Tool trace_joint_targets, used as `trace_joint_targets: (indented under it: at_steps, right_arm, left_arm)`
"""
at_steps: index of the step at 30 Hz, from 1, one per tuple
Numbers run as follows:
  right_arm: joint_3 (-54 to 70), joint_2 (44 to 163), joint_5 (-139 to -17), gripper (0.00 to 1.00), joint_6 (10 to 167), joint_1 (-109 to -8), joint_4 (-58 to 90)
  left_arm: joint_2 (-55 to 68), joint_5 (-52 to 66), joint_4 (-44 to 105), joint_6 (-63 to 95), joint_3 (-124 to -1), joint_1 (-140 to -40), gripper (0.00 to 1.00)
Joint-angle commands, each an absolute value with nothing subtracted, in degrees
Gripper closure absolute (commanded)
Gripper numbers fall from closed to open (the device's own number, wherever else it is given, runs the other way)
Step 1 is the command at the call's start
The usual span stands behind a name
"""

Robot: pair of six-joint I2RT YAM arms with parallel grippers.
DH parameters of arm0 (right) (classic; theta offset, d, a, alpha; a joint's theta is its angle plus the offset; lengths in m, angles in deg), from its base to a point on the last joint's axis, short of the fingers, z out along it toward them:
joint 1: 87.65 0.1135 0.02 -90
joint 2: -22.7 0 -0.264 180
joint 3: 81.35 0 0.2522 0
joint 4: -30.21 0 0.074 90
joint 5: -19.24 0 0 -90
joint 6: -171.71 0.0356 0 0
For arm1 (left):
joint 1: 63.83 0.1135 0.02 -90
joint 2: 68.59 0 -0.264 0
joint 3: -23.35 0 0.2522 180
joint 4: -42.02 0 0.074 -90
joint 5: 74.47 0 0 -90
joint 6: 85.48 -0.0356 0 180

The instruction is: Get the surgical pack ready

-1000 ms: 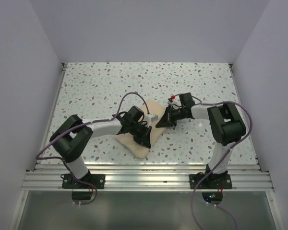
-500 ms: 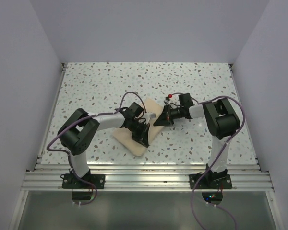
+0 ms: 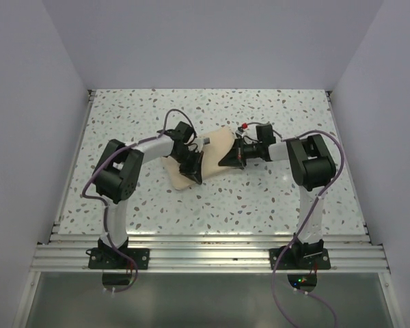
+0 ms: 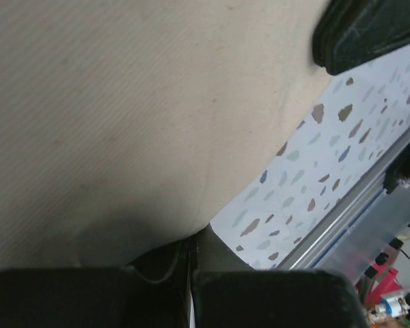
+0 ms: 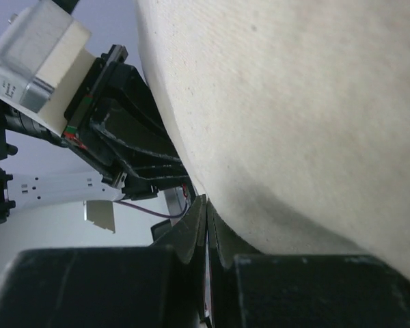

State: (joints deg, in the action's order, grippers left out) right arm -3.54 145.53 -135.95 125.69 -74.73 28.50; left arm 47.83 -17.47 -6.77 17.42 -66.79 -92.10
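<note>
The surgical pack (image 3: pixel 215 145) is a tan bundle lying on the speckled table near its middle. It fills the left wrist view (image 4: pixel 123 102) and the right wrist view (image 5: pixel 294 102). My left gripper (image 3: pixel 193 176) is shut, its tips (image 4: pixel 191 239) pressed against the pack's near left edge with the wrap's edge between the jaws. On the pack's near right side my right gripper (image 3: pixel 222 163) is also shut, tips (image 5: pixel 206 201) touching the wrap's edge. Both grippers hold the wrap. The pack's contents are hidden.
The speckled table (image 3: pixel 280 109) is walled on the left, right and far sides. An aluminium rail (image 3: pixel 212 256) runs along the near edge by the arm bases. The left arm's wrist (image 5: pixel 116 130) shows close behind the pack in the right wrist view.
Both shut grippers have moved toward the far side of the table, staying against the pack. The pack has slid away from the near edge with them and turned a little.
</note>
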Motion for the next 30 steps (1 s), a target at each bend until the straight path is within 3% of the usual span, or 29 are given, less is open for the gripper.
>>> trace_joint_targets:
  at_steps: [1, 8, 18, 27, 29, 30]
  right_arm:
    - [-3.3, 150.9, -123.2, 1.00, 124.9, -75.1, 24.0]
    - [2.5, 149.4, -123.8, 1.00, 120.2, -75.0, 16.6]
    - [2.5, 132.8, -115.3, 0.98, 108.9, -75.0, -6.6]
    - [1.4, 118.4, -96.7, 0.70, 101.0, -75.1, -25.5]
    - [-1.9, 115.7, -94.3, 0.60, 101.8, -75.1, -25.6]
    - [-3.0, 113.3, -91.4, 0.50, 102.1, -75.0, -26.3]
  left_arm:
    - [52.0, 1.4, -5.0, 15.6, -68.1, -88.4, 1.00]
    - [47.3, 2.1, -6.4, 15.5, -68.3, -88.4, 0.99]
    - [22.8, -1.3, -2.2, 18.9, -50.7, -88.4, 0.83]
    - [7.1, 2.1, -0.9, 22.2, -44.2, -88.4, 0.65]
    - [4.3, 2.3, 0.5, 23.1, -42.5, -88.4, 0.60]
    - [3.3, 2.3, 1.6, 24.4, -41.9, -88.4, 0.58]
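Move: The wrapped pack lies right against both closed grippers. Its middle is about 8 cm ahead of the left hand and 1 cm to its right, at much the same height. From the right hand it is some 7 cm to the left, 2 cm farther out and 2 cm lower. The pack's near-left corner sits roughly 7 cm left of the left hand and 2 cm back. Its far-right corner is about 13 cm ahead of the right hand and 3 cm to its right. Both shut grippers, already against the pack's near side, keep pushing it forward, the left by about 4 cm, the right by 2, then come off it. The left draws back and out to its left, then lifts about 10 cm, opening nearly halfway; the right backs off right and up, fingers rolling some 35 degrees from sideways towards the table as they open. ##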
